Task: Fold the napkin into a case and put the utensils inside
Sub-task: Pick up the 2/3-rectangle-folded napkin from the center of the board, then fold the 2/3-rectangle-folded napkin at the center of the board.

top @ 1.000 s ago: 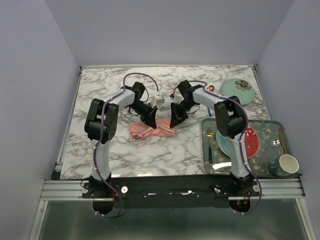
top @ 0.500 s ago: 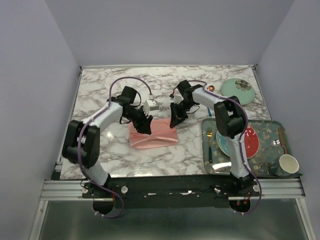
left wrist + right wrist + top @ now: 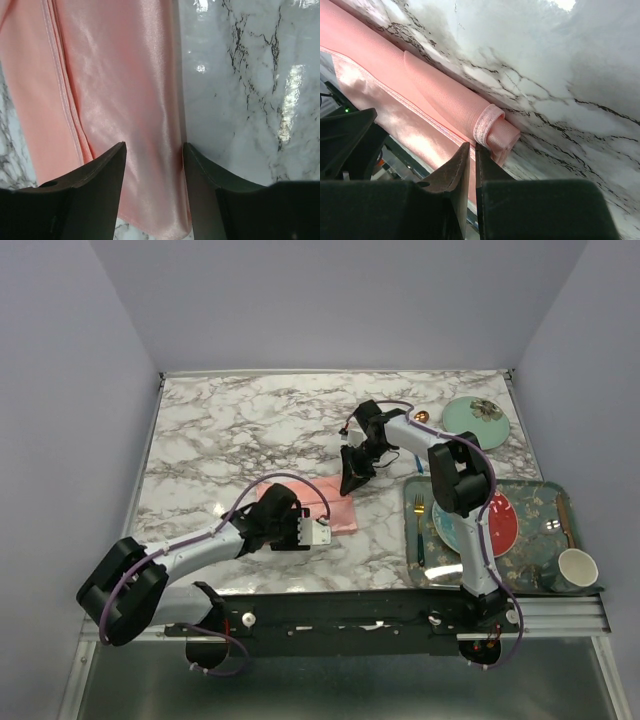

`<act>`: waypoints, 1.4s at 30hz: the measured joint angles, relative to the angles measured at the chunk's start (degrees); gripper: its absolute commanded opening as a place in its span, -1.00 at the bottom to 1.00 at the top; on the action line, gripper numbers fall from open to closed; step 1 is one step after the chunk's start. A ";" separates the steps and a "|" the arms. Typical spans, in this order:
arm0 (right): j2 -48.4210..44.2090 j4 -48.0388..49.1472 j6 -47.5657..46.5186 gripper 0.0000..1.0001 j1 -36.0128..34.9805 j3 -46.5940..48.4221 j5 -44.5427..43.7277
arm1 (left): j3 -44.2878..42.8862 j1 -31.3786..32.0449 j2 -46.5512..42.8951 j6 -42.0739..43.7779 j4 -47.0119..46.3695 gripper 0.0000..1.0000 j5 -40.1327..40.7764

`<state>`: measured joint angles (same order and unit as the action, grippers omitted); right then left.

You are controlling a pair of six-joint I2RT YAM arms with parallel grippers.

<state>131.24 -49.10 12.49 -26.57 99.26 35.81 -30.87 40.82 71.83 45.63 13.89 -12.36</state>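
The napkin (image 3: 338, 510), a shiny salmon-pink cloth, lies folded into a flat rectangle in the middle of the marble table. My left gripper (image 3: 300, 532) hovers over its near edge, open, with satin (image 3: 115, 75) showing between the parted jaws (image 3: 154, 147) and nothing held. My right gripper (image 3: 352, 483) is at the napkin's far right corner, jaws almost together (image 3: 472, 145) at a curled-up hem (image 3: 492, 127). The copper spoon's bowl (image 3: 422, 417) peeks out behind the right arm, and a bit of its dark blue handle (image 3: 419, 468) lies near the tray.
At the right stands a patterned tray (image 3: 540, 495) holding red and blue plates, a white cup (image 3: 577, 568) and a gold fork with a teal handle (image 3: 419, 530). A pale green plate (image 3: 476, 420) sits at the back right.
My left gripper opened and let go of the cloth, then swung back from the far side to the near edge. The bunched napkin now lies flat. The right gripper stayed put.
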 measured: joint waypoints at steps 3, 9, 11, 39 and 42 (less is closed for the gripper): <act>0.02 0.00 0.04 -0.64 0.00 0.00 -0.02 | 1.57 1.66 -1.07 3.43 -2.51 -0.23 3.23; 0.00 0.00 0.07 -0.64 0.00 0.00 -0.04 | 2.91 4.46 -0.74 8.15 -3.13 -1.00 5.88; 0.00 0.00 0.07 -0.64 0.00 0.00 -0.04 | 1.81 4.44 0.13 8.83 -1.46 -1.00 5.84; 0.35 -0.83 -0.17 -0.63 0.00 0.79 -0.11 | -50.88 -25.29 40.35 -3.67 39.32 -1.00 -35.30; 0.46 -1.09 -0.52 -0.63 0.00 0.98 -0.11 | -51.19 -26.14 43.32 -5.70 39.54 -1.00 -37.13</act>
<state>131.70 -50.19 11.97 -26.57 100.25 35.70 -82.06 14.68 115.15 39.92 53.43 -49.50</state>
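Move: The napkin's near edge is right at the left hand, between its open fingers, about 1 cm back of and 1 cm below the hand point. The napkin's middle lies some 7 cm ahead and 2 cm to the right, and its far edge about 13 cm ahead. The fork is roughly 27 cm to the left hand's right and 2 cm farther out. From the right hand, that near edge is about 12 cm back, 11 cm to its left and 1 cm down. Shutting on the napkin's near edge, the left fingers pinch it and carry it up and forward, some 10 cm out over the napkin's far strip. They rise about 5 cm, then sink a little while the wrist swings about 50 degrees, fingertips tipping back towards the base. The right hand stays put with its fingers on the far-right part. ##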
